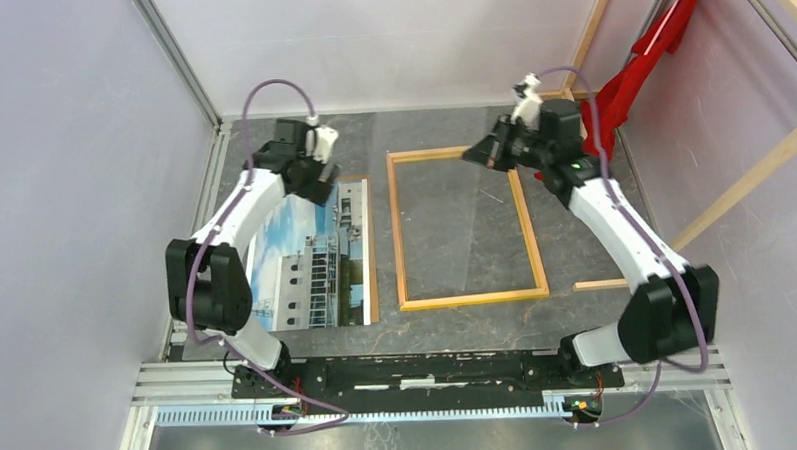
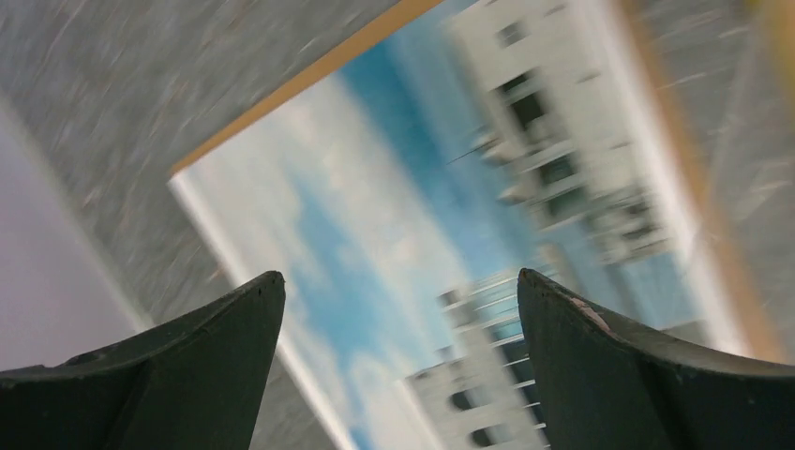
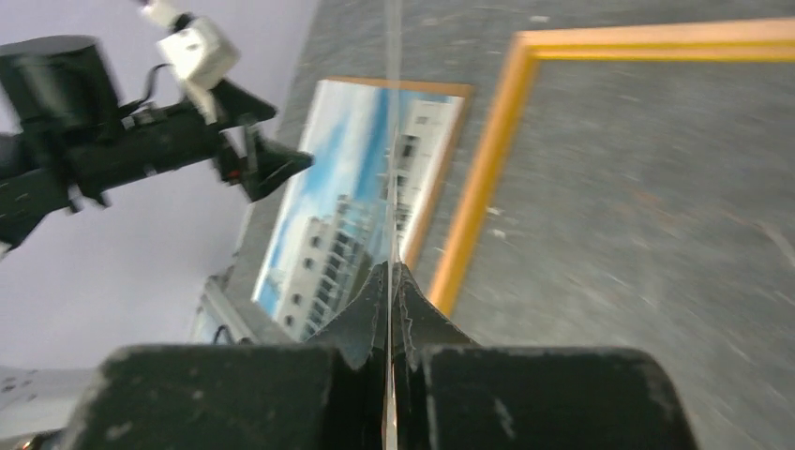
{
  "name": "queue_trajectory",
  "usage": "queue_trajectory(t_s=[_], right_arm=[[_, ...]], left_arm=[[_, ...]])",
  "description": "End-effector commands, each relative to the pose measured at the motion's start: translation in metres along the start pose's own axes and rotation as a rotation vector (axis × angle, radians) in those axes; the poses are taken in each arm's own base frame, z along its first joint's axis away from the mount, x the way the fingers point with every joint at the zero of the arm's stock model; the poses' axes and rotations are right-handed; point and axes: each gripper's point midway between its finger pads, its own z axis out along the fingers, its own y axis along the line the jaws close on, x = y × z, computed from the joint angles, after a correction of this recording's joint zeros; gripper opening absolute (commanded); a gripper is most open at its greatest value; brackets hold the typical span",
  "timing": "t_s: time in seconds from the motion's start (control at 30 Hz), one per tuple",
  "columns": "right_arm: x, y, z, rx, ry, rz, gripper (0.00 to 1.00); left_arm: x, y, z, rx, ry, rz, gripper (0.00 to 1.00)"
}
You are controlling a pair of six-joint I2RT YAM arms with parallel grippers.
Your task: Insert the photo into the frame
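Note:
The photo (image 1: 310, 253), a white building against blue sky, lies face up on a brown backing sheet (image 1: 371, 248) at the left of the table. My left gripper (image 1: 318, 186) hovers over its far end, open and empty; in the left wrist view (image 2: 401, 277) the photo (image 2: 394, 216) fills the space between the fingers. The frame (image 1: 396, 235) lies flat in the middle, its opening bare. My right gripper (image 1: 470, 156) is above the frame's far rail, shut (image 3: 389, 272) on a thin clear sheet (image 3: 391, 141) seen edge-on. The frame rail (image 3: 478, 178) and photo (image 3: 347, 197) lie beyond.
Bare wooden beams with a red cloth (image 1: 649, 56) lean at the back right. Pale enclosure walls close in the left, back and right. A metal rail (image 1: 430, 369) with the arm bases runs along the near edge. The left arm (image 3: 122, 141) shows in the right wrist view.

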Motion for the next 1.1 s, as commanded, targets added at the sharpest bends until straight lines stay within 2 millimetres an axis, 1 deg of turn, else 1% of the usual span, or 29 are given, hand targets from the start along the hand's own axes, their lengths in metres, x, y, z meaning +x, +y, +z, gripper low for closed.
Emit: queue_trajectory(t_s=[0.0, 0.03, 0.07, 0.1, 0.17, 0.23, 0.3, 0.37, 0.43, 0.53, 0.67, 0.73, 0.83, 0.9, 0.93, 1.07], right_arm=[[0.005, -0.05, -0.067, 0.257, -0.038, -0.042, 0.0], [-0.002, -0.053, -0.083, 0.296, -0.076, -0.05, 0.0], [-0.009, -0.056, -0.096, 0.337, -0.112, -0.054, 0.0], [-0.018, -0.055, -0.109, 0.369, -0.148, -0.069, 0.0], [-0.029, -0.052, -0.127, 0.417, -0.19, -0.092, 0.0], [-0.037, -0.047, -0.138, 0.444, -0.21, -0.108, 0.0], [-0.04, -0.044, -0.143, 0.456, -0.211, -0.121, 0.0], [-0.042, -0.043, -0.146, 0.465, -0.206, -0.13, 0.0], [-0.043, -0.047, -0.148, 0.494, -0.191, -0.137, 0.0], [-0.048, -0.051, -0.153, 0.538, -0.176, -0.16, 0.0], [-0.054, -0.049, -0.154, 0.551, -0.155, -0.18, 0.0], [-0.055, -0.049, -0.153, 0.545, -0.155, -0.181, 0.0], [-0.051, -0.049, -0.146, 0.514, -0.139, -0.174, 0.0], [-0.051, -0.049, -0.143, 0.504, -0.13, -0.17, 0.0], [-0.05, -0.05, -0.142, 0.501, -0.128, -0.167, 0.0], [-0.057, -0.045, -0.142, 0.492, -0.141, -0.171, 0.0]], left_arm=[[-0.045, -0.082, -0.003, 0.169, -0.066, -0.002, 1.0], [-0.053, -0.099, -0.001, 0.189, -0.086, 0.006, 1.0], [-0.061, -0.119, -0.001, 0.244, -0.109, 0.013, 1.0], [-0.067, -0.135, 0.0, 0.282, -0.122, 0.011, 1.0], [-0.076, -0.164, 0.001, 0.343, -0.136, 0.029, 1.0], [-0.082, -0.187, 0.003, 0.386, -0.135, 0.042, 1.0], [-0.083, -0.207, 0.008, 0.42, -0.122, 0.04, 1.0], [-0.082, -0.218, 0.017, 0.431, -0.116, 0.032, 1.0], [-0.08, -0.23, 0.027, 0.446, -0.099, 0.014, 1.0], [-0.077, -0.239, 0.039, 0.456, -0.069, -0.01, 1.0], [-0.071, -0.238, 0.052, 0.421, -0.056, -0.013, 0.97], [-0.064, -0.236, 0.056, 0.402, -0.041, -0.012, 0.94], [-0.049, -0.235, 0.062, 0.382, -0.014, 0.002, 0.82], [-0.035, -0.234, 0.067, 0.37, 0.004, 0.02, 0.72], [-0.027, -0.233, 0.069, 0.365, 0.016, 0.031, 0.69], [-0.005, -0.228, 0.077, 0.333, 0.048, 0.079, 0.54]])
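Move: The left side rail of the yellow-edged frame, where the left gripper will close, lies about 23 cm to its right, 3 cm back and some 12 cm below. The photo's middle is about 17 cm left of that rail and 4 cm nearer the base. The right gripper already holds the clear sheet some 27 cm above the frame's middle, which is about 2 cm to its right and 1 cm back; the rail is about 13 cm to its left. Swing the open left gripper right about 22 cm, off the photo and over to the frame's left rail, then sink some 11 cm with the fingers tipping steeper; straddle the rail, start closing around it and ease back left about a centimetre. Meanwhile keep the right fingers shut on the clear sheet and carry it about 15 cm right, rising slightly, with the wrist turning clockwise and rolling its left side down. ##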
